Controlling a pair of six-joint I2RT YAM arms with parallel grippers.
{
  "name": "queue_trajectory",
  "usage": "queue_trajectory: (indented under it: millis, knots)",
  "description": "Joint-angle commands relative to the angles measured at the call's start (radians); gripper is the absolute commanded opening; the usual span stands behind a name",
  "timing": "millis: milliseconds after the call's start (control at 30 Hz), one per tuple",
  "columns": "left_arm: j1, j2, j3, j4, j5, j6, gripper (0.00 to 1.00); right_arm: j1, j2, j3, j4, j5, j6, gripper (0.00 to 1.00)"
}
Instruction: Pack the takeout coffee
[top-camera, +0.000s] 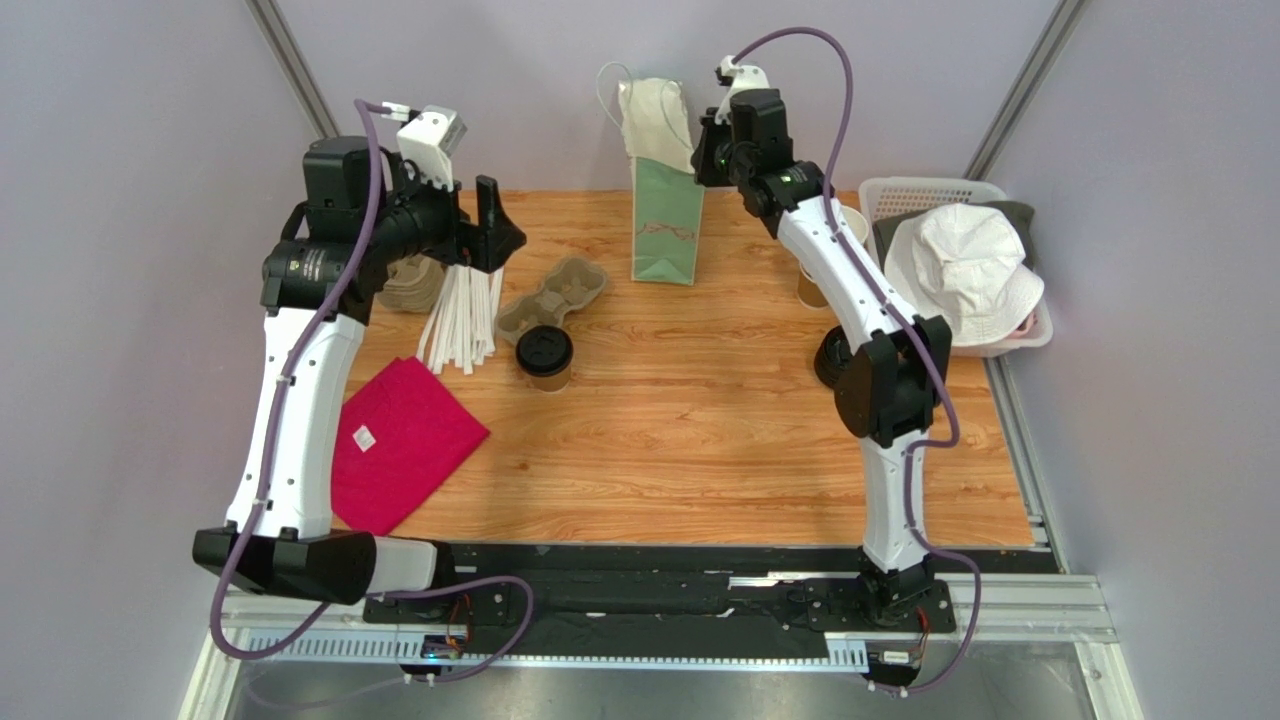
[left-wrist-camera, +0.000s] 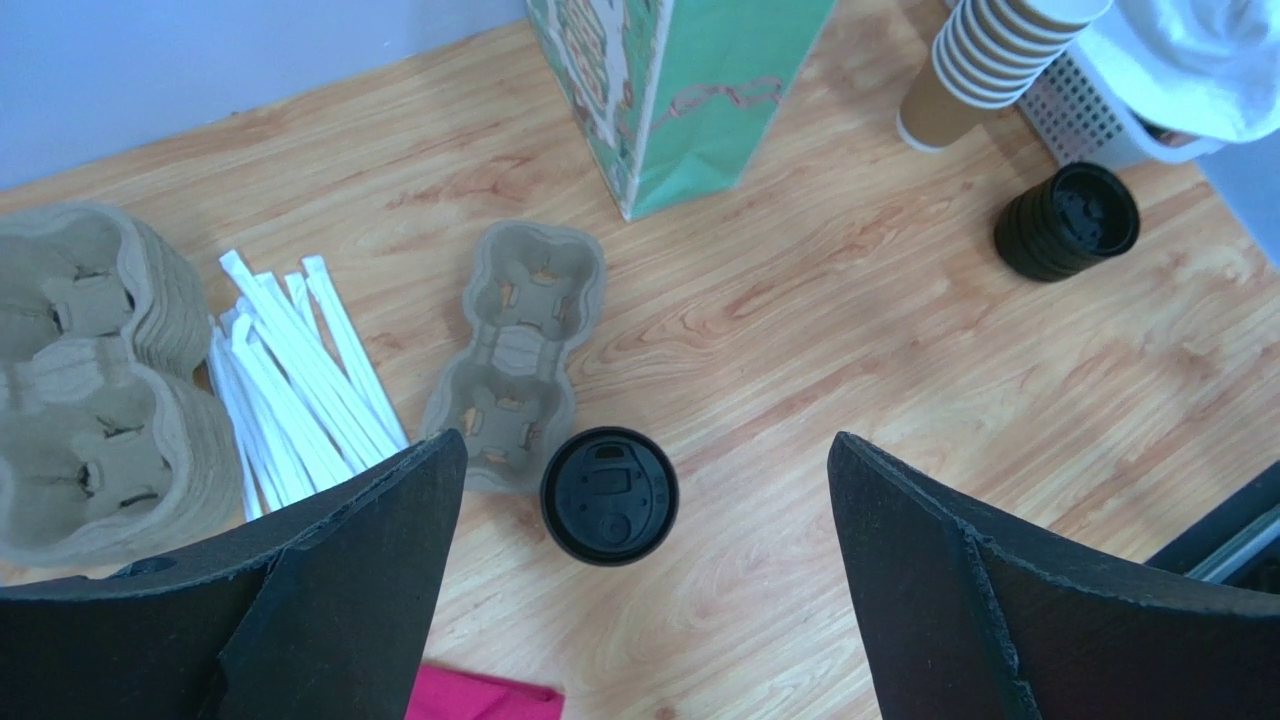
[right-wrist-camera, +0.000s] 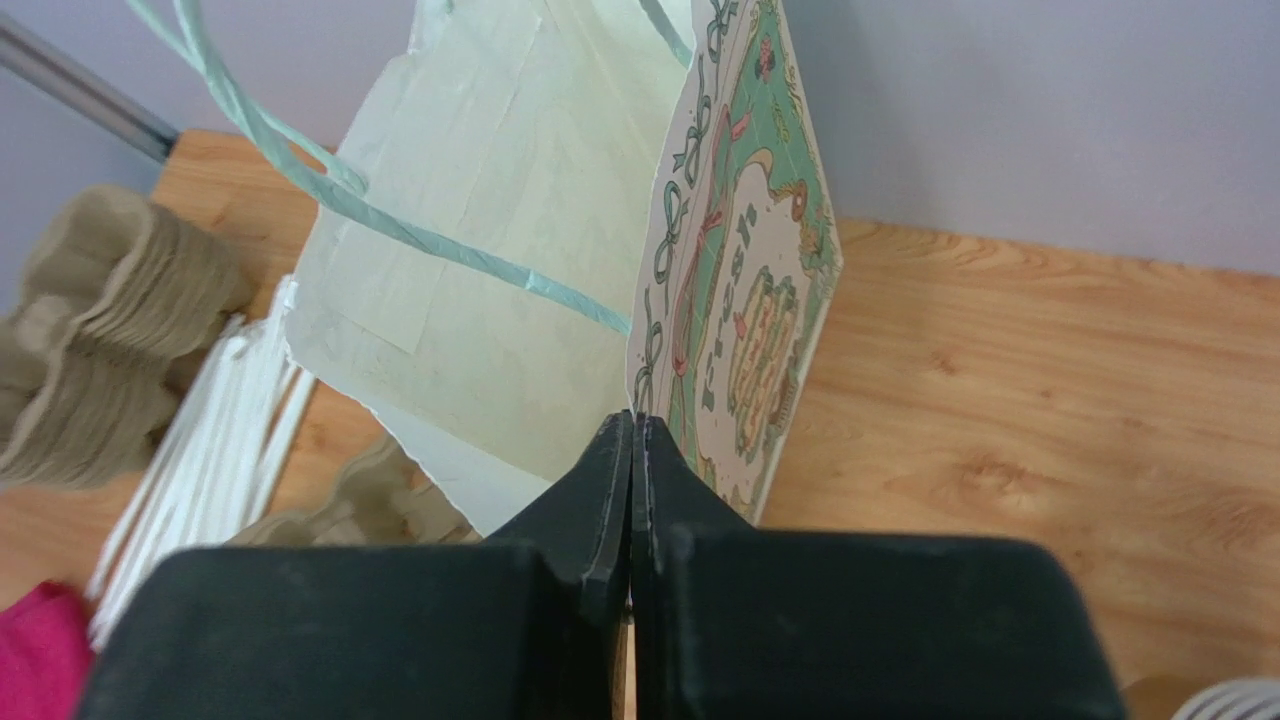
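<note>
The takeout coffee (top-camera: 544, 354), a brown paper cup with a black lid, stands upright on the wooden table just in front of a two-cup carrier. In the left wrist view the coffee (left-wrist-camera: 609, 495) is seen from above. My left gripper (top-camera: 489, 225) is open and empty, high above the table, and its fingertips (left-wrist-camera: 436, 480) frame the cup from well above. My right gripper (top-camera: 706, 150) is shut on the top rim of a green paper bag (top-camera: 666, 222) that stands upright at the back. In the right wrist view the gripper (right-wrist-camera: 633, 420) pinches the bag (right-wrist-camera: 751, 330) at its edge, with the mouth open.
A two-cup pulp carrier (top-camera: 553, 294) lies beside white wrapped straws (top-camera: 463, 315) and a stack of carriers (left-wrist-camera: 90, 390). A pink cloth (top-camera: 398, 443) lies front left. Stacked lidless cups (left-wrist-camera: 984, 60), stacked black lids (left-wrist-camera: 1067, 221) and a white basket (top-camera: 912, 192) holding a hat stand right.
</note>
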Motion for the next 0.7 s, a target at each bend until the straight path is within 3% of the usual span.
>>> queue_trajectory:
  millis: [0,300,433,667]
  knots:
    - [0.004,-0.061,0.025,0.052,0.029,-0.078,0.99,0.008,-0.232,-0.086,-0.029,-0.089,0.104,0.0]
    - [0.003,-0.091,0.012,0.064,0.118,-0.159,0.99,0.011,-0.593,-0.514,-0.08,-0.241,0.222,0.0]
    - [0.003,-0.144,-0.081,0.133,0.207,-0.222,0.99,0.016,-0.735,-0.725,-0.052,-0.275,0.231,0.0]
    - [-0.005,-0.218,-0.257,0.242,0.343,-0.308,0.99,0.019,-0.85,-0.88,-0.106,-0.232,0.289,0.0]
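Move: The right hand already pinches the near right rim of the paper bag, whose middle is about 9 cm ahead, 7 cm to its left and 14 cm below. The open table it heads for lies some 16 cm back, 5 cm left and 28 cm down. From that hand, the coffee cup is 16 cm back and 25 cm left, the drink tray 3 cm back and 26 cm left. From the open left hand, the bag is about 32 cm ahead, 19 cm right and 24 cm lower. Keeping its shut fingers on the bag's rim, the right hand sweeps the bag quickly back towards the robot, some 22 cm and slightly right, arching up about 7 cm and sinking to its starting height, while it tips down and turns a little counter-clockwise. Meanwhile the left hand, still wide open and touching nothing, eases about 5 cm back and a little right, rising a few centimetres before it starts to sink, rolling and swinging its fingers clockwise towards the bag's new place. ##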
